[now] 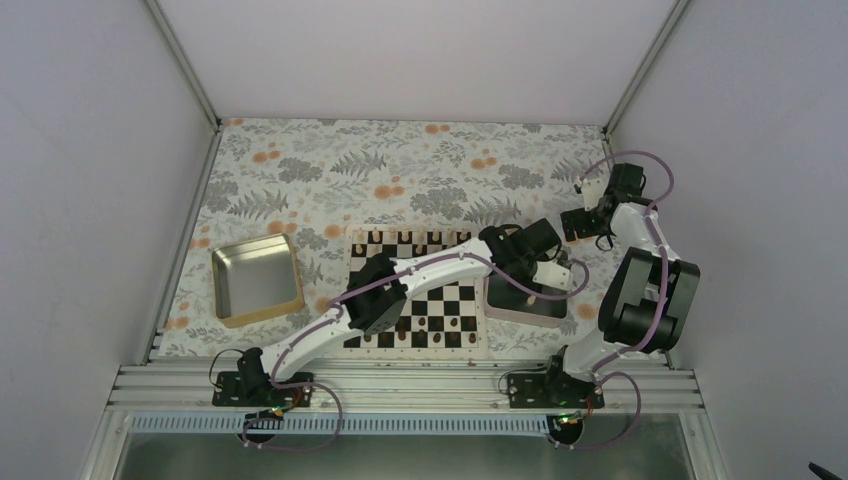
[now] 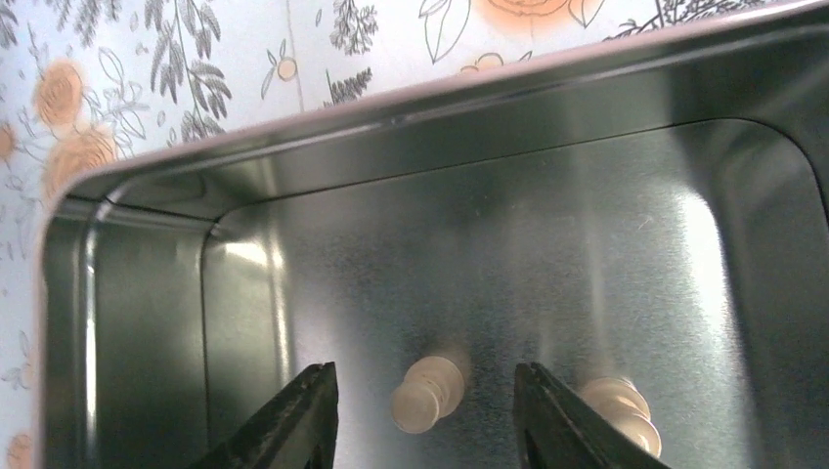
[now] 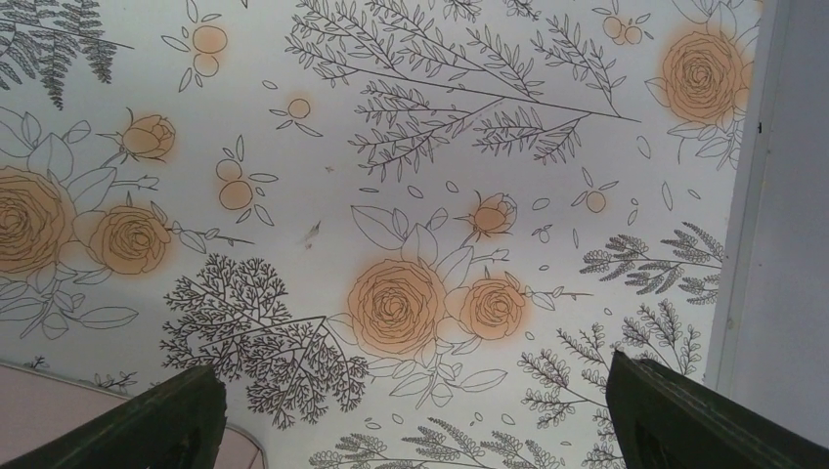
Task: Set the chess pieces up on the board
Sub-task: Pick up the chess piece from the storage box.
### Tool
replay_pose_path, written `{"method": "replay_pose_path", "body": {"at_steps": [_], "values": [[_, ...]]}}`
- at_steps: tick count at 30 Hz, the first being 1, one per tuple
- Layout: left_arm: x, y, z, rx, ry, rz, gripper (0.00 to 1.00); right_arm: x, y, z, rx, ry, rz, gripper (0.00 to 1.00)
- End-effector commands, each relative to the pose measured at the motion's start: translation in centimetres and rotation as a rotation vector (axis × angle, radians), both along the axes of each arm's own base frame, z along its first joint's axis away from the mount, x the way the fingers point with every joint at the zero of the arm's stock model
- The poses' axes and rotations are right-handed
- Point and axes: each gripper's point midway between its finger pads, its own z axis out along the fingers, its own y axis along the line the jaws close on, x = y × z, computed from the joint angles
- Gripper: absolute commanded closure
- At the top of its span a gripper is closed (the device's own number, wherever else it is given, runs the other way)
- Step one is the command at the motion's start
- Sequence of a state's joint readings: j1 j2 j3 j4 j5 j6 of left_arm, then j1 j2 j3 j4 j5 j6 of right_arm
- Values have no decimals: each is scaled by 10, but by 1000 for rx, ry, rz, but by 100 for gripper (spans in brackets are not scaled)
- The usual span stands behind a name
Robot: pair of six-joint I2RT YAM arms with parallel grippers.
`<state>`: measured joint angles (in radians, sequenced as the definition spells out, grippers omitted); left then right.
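Observation:
In the left wrist view my left gripper [image 2: 423,369] hangs low inside a steel tray [image 2: 293,156]. Its fingers [image 2: 303,420] stand apart on either side of a pale tan chess piece [image 2: 427,394] lying on the tray floor, and neither finger touches it. A second pale piece [image 2: 621,410] lies just outside the right finger. From above, the left arm reaches across the board [image 1: 460,295] to that tray [image 1: 520,308], with the left gripper [image 1: 560,275] over it. Small chessmen stand in the board's far and near rows. My right gripper [image 1: 583,225] is open and holds nothing.
A second steel tray [image 1: 257,280] sits left of the board on the floral cloth. My right gripper [image 3: 413,363] hovers over bare floral cloth, with a pinkish tray corner [image 3: 59,410] at its lower left and the enclosure wall [image 3: 782,244] close on its right.

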<state>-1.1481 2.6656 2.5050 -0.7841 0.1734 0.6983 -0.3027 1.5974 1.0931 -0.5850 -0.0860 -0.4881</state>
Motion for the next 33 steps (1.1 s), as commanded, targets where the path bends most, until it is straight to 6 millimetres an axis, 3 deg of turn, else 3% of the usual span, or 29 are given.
{"method": "replay_pose_path", "body": {"at_steps": [1, 8, 24, 28, 33], "values": [[1, 4, -26, 40, 1, -9, 57, 2, -1, 14, 1, -36, 7, 0], [1, 10, -35, 75, -5, -17, 59, 2, 0, 13, 3, -34, 9, 0], [4, 8, -29, 66, -21, -10, 94, 1, 1, 12, 6, -31, 14, 0], [7, 6, -14, 42, -41, -4, 95, 1, 1, 12, 5, -31, 13, 0], [13, 5, 24, 7, -91, 5, 94, 1, 1, 12, 6, -30, 14, 0]]}}
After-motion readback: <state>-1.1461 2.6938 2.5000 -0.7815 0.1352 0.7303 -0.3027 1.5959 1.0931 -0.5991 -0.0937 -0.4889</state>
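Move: The left hand hovers in the storage box, fingers half open, directly over a pale chess piece whose middle is about 3 cm below. A second pale piece stands about 3 cm back and 1 cm left of the first; the box's right wall is level with the hand, some 6 cm to its right. From the idle right hand, the first piece lies roughly 11 cm back, 11 cm left and 7 cm lower. The left hand sinks about 2 cm over the nearer pale piece and closes its fingers, pinching the piece's head. ##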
